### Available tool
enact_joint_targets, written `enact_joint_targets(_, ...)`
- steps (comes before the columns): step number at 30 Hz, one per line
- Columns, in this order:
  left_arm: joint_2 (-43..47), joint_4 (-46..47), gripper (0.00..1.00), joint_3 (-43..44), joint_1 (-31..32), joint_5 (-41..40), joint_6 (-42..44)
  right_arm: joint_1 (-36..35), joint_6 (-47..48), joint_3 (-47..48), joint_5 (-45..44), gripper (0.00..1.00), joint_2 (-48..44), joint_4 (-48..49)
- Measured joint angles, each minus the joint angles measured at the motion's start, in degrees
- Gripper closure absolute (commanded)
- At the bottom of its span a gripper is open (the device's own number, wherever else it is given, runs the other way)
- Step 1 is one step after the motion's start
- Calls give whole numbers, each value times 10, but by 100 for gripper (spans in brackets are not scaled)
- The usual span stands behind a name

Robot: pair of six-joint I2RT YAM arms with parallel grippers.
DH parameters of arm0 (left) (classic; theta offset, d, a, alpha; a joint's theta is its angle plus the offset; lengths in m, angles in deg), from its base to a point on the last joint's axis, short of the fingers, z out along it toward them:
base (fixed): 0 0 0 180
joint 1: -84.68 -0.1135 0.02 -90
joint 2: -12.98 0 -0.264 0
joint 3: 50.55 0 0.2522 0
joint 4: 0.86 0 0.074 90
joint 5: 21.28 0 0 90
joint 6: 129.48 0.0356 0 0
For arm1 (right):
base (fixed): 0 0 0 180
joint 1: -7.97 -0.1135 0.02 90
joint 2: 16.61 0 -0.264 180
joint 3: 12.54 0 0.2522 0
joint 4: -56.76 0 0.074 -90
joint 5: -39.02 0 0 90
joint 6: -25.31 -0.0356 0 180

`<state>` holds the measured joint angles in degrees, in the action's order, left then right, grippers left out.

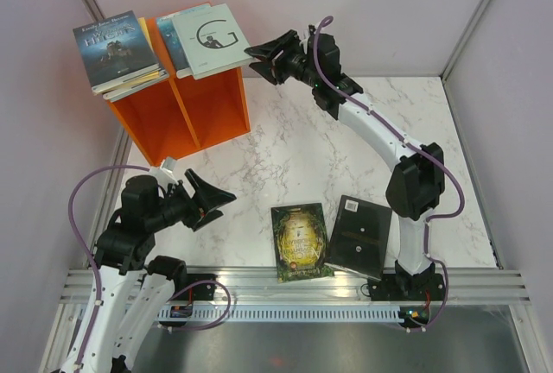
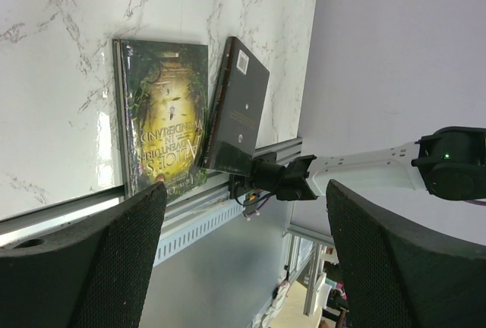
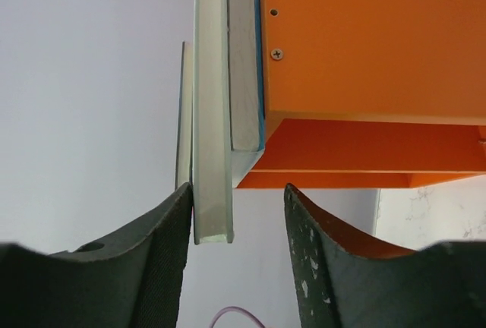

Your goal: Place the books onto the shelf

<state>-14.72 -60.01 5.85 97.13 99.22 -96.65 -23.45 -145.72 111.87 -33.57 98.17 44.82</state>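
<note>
The orange shelf (image 1: pixel 186 110) stands at the back left. Books lie stacked flat on its top: a dark blue one (image 1: pixel 117 45) on the left, and a pale grey one (image 1: pixel 212 38) over a light blue one (image 1: pixel 169 41) on the right. My right gripper (image 1: pixel 259 55) is at the grey book's right corner. In the right wrist view that grey book (image 3: pixel 211 115) sits between the open fingers (image 3: pixel 238 222), against the left one and apart from the right one. A green-gold book (image 1: pixel 300 241) and a black book (image 1: pixel 359 235) lie near the front edge. My left gripper (image 1: pixel 216 200) hovers open and empty.
The black book (image 2: pixel 237 108) lies on the table, beside the green-gold book (image 2: pixel 163 115). Purple walls close in the table on the left, back and right. A metal rail (image 1: pixel 294 282) runs along the front edge.
</note>
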Motion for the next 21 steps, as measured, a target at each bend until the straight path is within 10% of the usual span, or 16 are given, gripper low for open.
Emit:
enact_joint_targets(6,0,0,13,-2,0,0,0,2,-4,0,4,80,-4,15)
enact_joint_targets(21,-18,0,13,-2,0,-1,0,-3,-17,96,3,92,47,-24)
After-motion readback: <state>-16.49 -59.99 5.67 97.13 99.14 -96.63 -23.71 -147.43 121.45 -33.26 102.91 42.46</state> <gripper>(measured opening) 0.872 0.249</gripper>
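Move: The pale book on top of the shelf is the right gripper's target: its near right corner is already between the open fingers, its middle about 6 cm ahead, 10 cm to the left and 1 cm above. The blue book lies under it, roughly 6 cm ahead and 14 cm left; the Wuthering Heights book is some 32 cm left and 3 cm ahead, about level in height. From the left gripper the pale book is some 39 cm ahead, 3 cm left and 16 cm up. Close the right gripper from a little over half open until both fingers pinch the near right corner of the pale book, one pad above and one below, letting the hand rise about 2 cm as they shut. Then, keeping the pinch and the wrist nearly steady, carry the corner some 1.5 cm forward and left, farther in over the shelf top. ##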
